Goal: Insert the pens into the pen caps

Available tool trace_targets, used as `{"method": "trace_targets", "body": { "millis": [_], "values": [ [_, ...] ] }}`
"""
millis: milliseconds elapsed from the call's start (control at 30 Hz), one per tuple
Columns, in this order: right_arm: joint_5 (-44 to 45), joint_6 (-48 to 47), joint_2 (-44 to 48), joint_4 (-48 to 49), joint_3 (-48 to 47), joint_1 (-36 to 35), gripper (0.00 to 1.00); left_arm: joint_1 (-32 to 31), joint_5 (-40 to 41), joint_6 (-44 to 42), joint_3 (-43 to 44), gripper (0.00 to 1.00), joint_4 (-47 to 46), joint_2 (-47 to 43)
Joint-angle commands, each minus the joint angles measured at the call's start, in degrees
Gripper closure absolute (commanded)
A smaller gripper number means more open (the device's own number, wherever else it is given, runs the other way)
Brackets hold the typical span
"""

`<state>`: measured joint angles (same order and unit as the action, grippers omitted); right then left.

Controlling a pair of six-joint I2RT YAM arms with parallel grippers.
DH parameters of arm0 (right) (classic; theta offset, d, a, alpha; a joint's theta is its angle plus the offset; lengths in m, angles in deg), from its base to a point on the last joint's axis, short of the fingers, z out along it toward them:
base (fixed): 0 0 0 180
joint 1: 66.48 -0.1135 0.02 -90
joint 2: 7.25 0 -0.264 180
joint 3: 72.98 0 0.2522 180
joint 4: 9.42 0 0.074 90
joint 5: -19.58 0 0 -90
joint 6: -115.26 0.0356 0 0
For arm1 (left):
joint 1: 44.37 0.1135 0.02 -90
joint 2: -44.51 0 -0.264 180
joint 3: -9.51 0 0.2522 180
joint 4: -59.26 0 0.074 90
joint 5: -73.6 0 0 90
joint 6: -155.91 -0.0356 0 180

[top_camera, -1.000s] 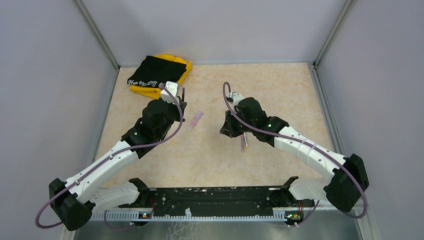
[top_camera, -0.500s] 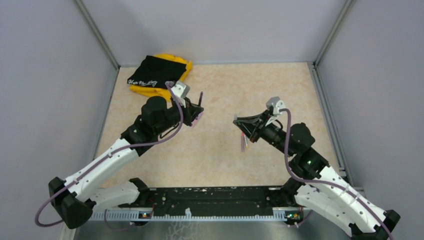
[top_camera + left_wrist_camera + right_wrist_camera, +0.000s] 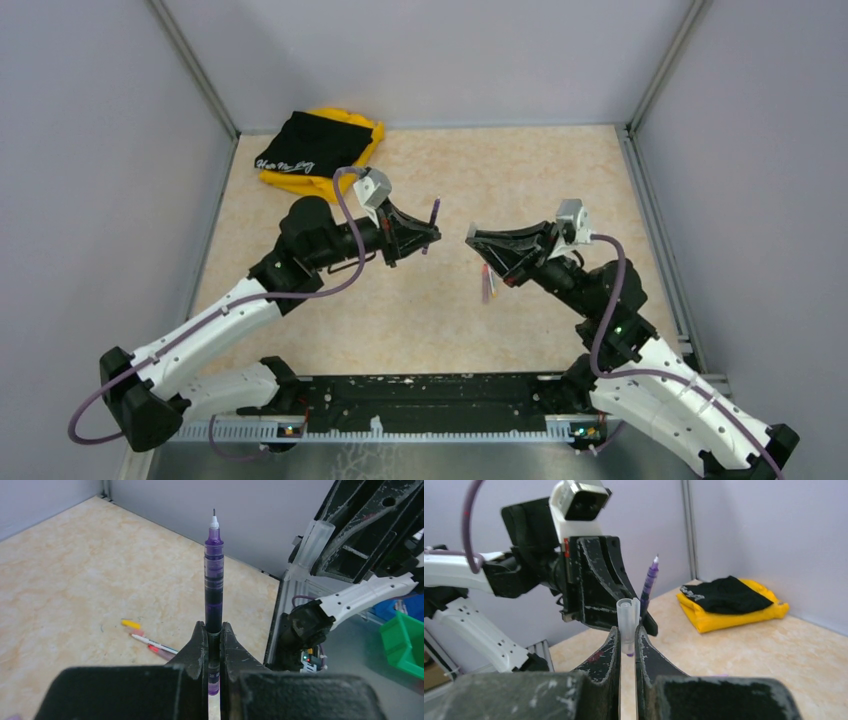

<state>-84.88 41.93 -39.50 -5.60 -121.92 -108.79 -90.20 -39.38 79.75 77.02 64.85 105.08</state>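
My left gripper [image 3: 427,236] is shut on a dark purple pen [image 3: 214,580] that stands upright out of its jaws, bare tip up. My right gripper [image 3: 471,238] faces it from the right and is shut on a clear lilac pen cap [image 3: 628,616], open end up. In the right wrist view the pen [image 3: 650,582] stands just behind and right of the cap, a small gap between them. On the table below lie a white pen [image 3: 152,643], a pinkish-red pen [image 3: 161,651] and an orange-yellow cap [image 3: 131,623].
A black cloth on a yellow one [image 3: 315,145] lies in the back left corner. Grey walls enclose the table on three sides. The loose pens [image 3: 487,285] lie under my right gripper. A tiny lilac bit [image 3: 720,675] lies on the table.
My left gripper swung right and rose with the pen. My right arm drew back to the right and turned its gripper to face left; the two grippers now face each other with a gap between their tips.
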Motion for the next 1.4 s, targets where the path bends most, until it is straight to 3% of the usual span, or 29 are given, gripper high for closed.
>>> {"method": "trace_targets", "body": {
  "millis": [0,133,400,833,1133,1367],
  "values": [
    [-4.0,5.0,0.1,10.7,-0.5,0.1,1.0,-0.5,-8.2,1.3,0.6,1.0,-5.5,0.5],
    [-0.4,12.1,-1.1,13.2,-0.5,0.1,1.0,-0.5,-9.9,2.0,0.8,1.0,-6.8,0.3],
    [11.5,35.0,-3.5,16.0,1.1,0.1,1.0,-0.5,-9.5,2.6,0.9,1.0,-7.0,-0.1],
    [19.6,49.0,-3.7,17.2,2.3,0.1,1.0,-2.9,-12.5,-0.1,4.3,1.0,-2.5,1.8],
    [19.9,51.6,-3.7,19.0,2.2,0.1,1.0,-5.5,-11.9,-2.6,7.3,1.0,1.4,4.8],
    [14.7,41.9,-3.6,15.9,-0.5,0.1,1.0,-6.4,-11.5,-3.2,7.9,1.0,2.2,5.4]
  ]
}}
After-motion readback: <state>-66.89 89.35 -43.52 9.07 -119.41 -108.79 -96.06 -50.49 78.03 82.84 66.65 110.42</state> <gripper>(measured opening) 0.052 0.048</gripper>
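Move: The left gripper holds the purple pen, tip up. The clear cap in the right gripper is about 8 cm to the left gripper's right, 3 cm back and 5 cm higher; from the right gripper the purple pen is some 8 cm left, 3 cm ahead and 3 cm lower. On the table, roughly 33 cm below the left gripper, the white pen lies about 15 cm ahead and 14 cm right, the red pen about 14 cm ahead and 12 cm right. Bring the left gripper about 5 cm back and 4 cm to the right, keeping the purple pen pinched tip up and swinging the wrist clockwise. Meanwhile raise the right gripper about 4.5 cm and, after a short dip back, ease it forward, rolling it some 50 degrees, mostly about its own fingers, so that the held cap's open end leans forward and right. Keep both grips shut and the pen clear of the cap. ##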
